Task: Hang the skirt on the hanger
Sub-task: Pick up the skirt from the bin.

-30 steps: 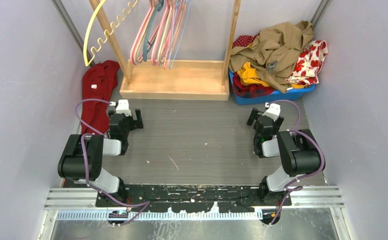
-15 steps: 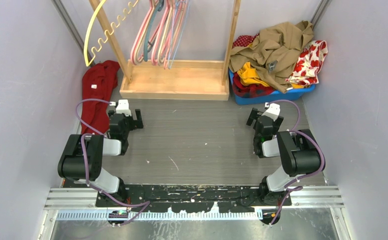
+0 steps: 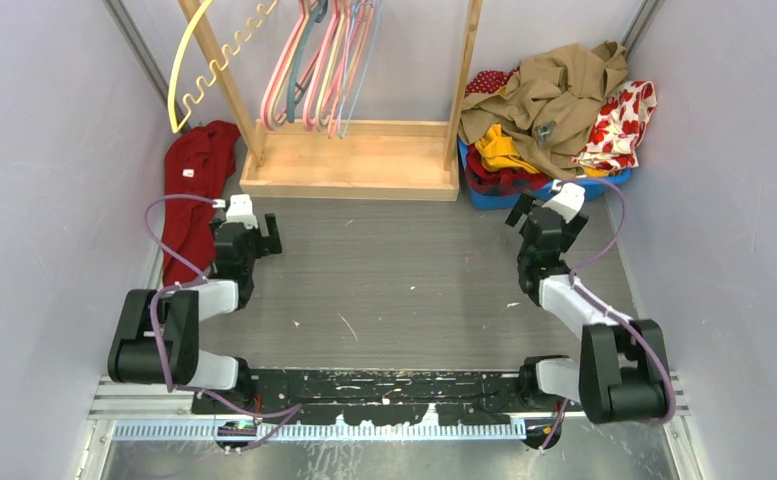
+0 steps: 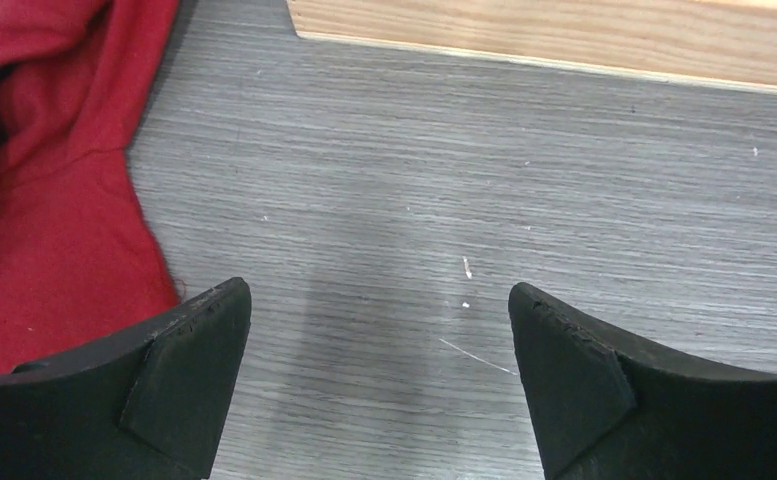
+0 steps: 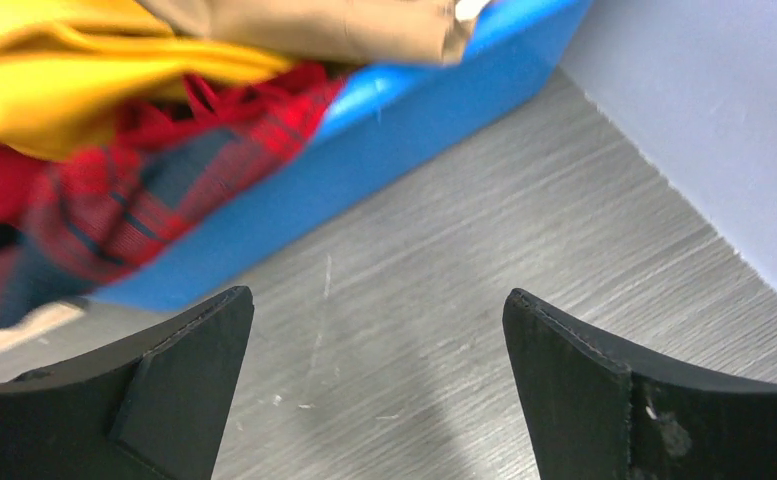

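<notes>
A red garment [image 3: 192, 195] lies crumpled on the floor at the left wall; its edge shows in the left wrist view [image 4: 49, 200]. More clothes fill a blue bin [image 3: 539, 190] at the back right. I cannot tell which piece is the skirt. Several pastel hangers [image 3: 319, 60] hang on the wooden rack [image 3: 354, 160]. My left gripper [image 3: 247, 235] [image 4: 376, 290] is open over bare floor, just right of the red garment. My right gripper [image 3: 544, 222] [image 5: 376, 295] is open over the floor, just short of the bin's front wall [image 5: 364, 150].
A yellow wavy hanger [image 3: 189, 75] leans on the rack's left post. A tan garment [image 3: 549, 90] tops the bin pile, with a red-and-white floral piece [image 3: 619, 125] on its right. Grey walls close in on both sides.
The right arm has lifted its gripper higher above the floor. The left gripper has risen slightly. Both stay open.
</notes>
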You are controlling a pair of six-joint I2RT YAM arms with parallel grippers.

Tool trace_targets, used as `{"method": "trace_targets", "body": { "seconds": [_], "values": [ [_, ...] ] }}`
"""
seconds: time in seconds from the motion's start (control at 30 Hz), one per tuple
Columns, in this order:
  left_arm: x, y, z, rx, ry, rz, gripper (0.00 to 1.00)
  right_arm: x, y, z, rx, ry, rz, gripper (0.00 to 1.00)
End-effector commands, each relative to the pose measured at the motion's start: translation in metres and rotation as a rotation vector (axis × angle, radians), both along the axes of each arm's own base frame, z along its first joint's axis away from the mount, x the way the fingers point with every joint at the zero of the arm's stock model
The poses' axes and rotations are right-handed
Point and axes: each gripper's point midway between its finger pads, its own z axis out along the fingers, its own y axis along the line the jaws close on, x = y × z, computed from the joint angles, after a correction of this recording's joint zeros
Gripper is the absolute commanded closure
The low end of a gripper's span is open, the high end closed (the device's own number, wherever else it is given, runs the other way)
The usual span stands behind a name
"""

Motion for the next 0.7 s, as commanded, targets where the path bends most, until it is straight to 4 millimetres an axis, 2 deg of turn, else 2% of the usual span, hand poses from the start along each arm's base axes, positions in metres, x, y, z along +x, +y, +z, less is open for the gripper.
{"method": "trace_targets", "body": {
  "seconds": [0.0,0.1,0.2,0.33,0.37,0.47,0.57,0.67],
  "values": [
    [0.011,-0.001,0.042,0.0,-0.019,-0.01,0.01,-0.01,-0.002,0.042,0.039,0.011,-0.03,0.0],
    [0.011,-0.01,0.075,-0.053,-0.026,-0.037,0.01,-0.024,-0.009,0.08,0.114,-0.046,-0.121,0.0],
    [0.012,-0.016,0.105,-0.107,-0.016,-0.037,0.01,-0.03,-0.006,0.121,0.206,-0.126,-0.137,0.0],
    [0.016,-0.02,0.149,-0.203,0.012,0.004,0.01,-0.014,0.023,0.164,0.305,-0.187,0.014,0.0],
    [0.017,-0.023,0.156,-0.222,0.026,-0.003,0.01,-0.008,0.036,0.168,0.315,-0.165,0.09,0.0],
    [0.019,-0.022,0.164,-0.303,0.065,0.06,0.01,0.011,0.055,0.182,0.38,-0.163,0.173,0.0],
    [0.014,-0.019,0.151,-0.425,0.179,0.151,0.01,0.032,0.062,0.195,0.451,-0.155,0.214,0.0],
    [0.019,-0.052,0.149,-0.623,0.18,-0.066,0.01,0.062,0.06,0.201,0.508,-0.113,0.237,0.0]
  ]
}}
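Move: The khaki skirt on top of the blue bin lies about 21 cm straight ahead of the right gripper and some 4 cm higher. From that gripper the yellow cloth is roughly 13 cm ahead and 9 cm to the left, the heart-print cloth about 18 cm ahead and 14 cm to the right. From the left gripper the skirt is some 25 cm ahead and 62 cm to the right; the red garment is 7 cm ahead and 10 cm to the left. Raise the right gripper about 18 cm in front of the bin, easing back slightly at first, then swinging forward and left, while rolling it some 20 degrees so its left side rises. Lift the left gripper a like amount and slightly forward beside the red garment, rolling its right side up about 20 degrees. Keep both grippers wide open and touch nothing. ##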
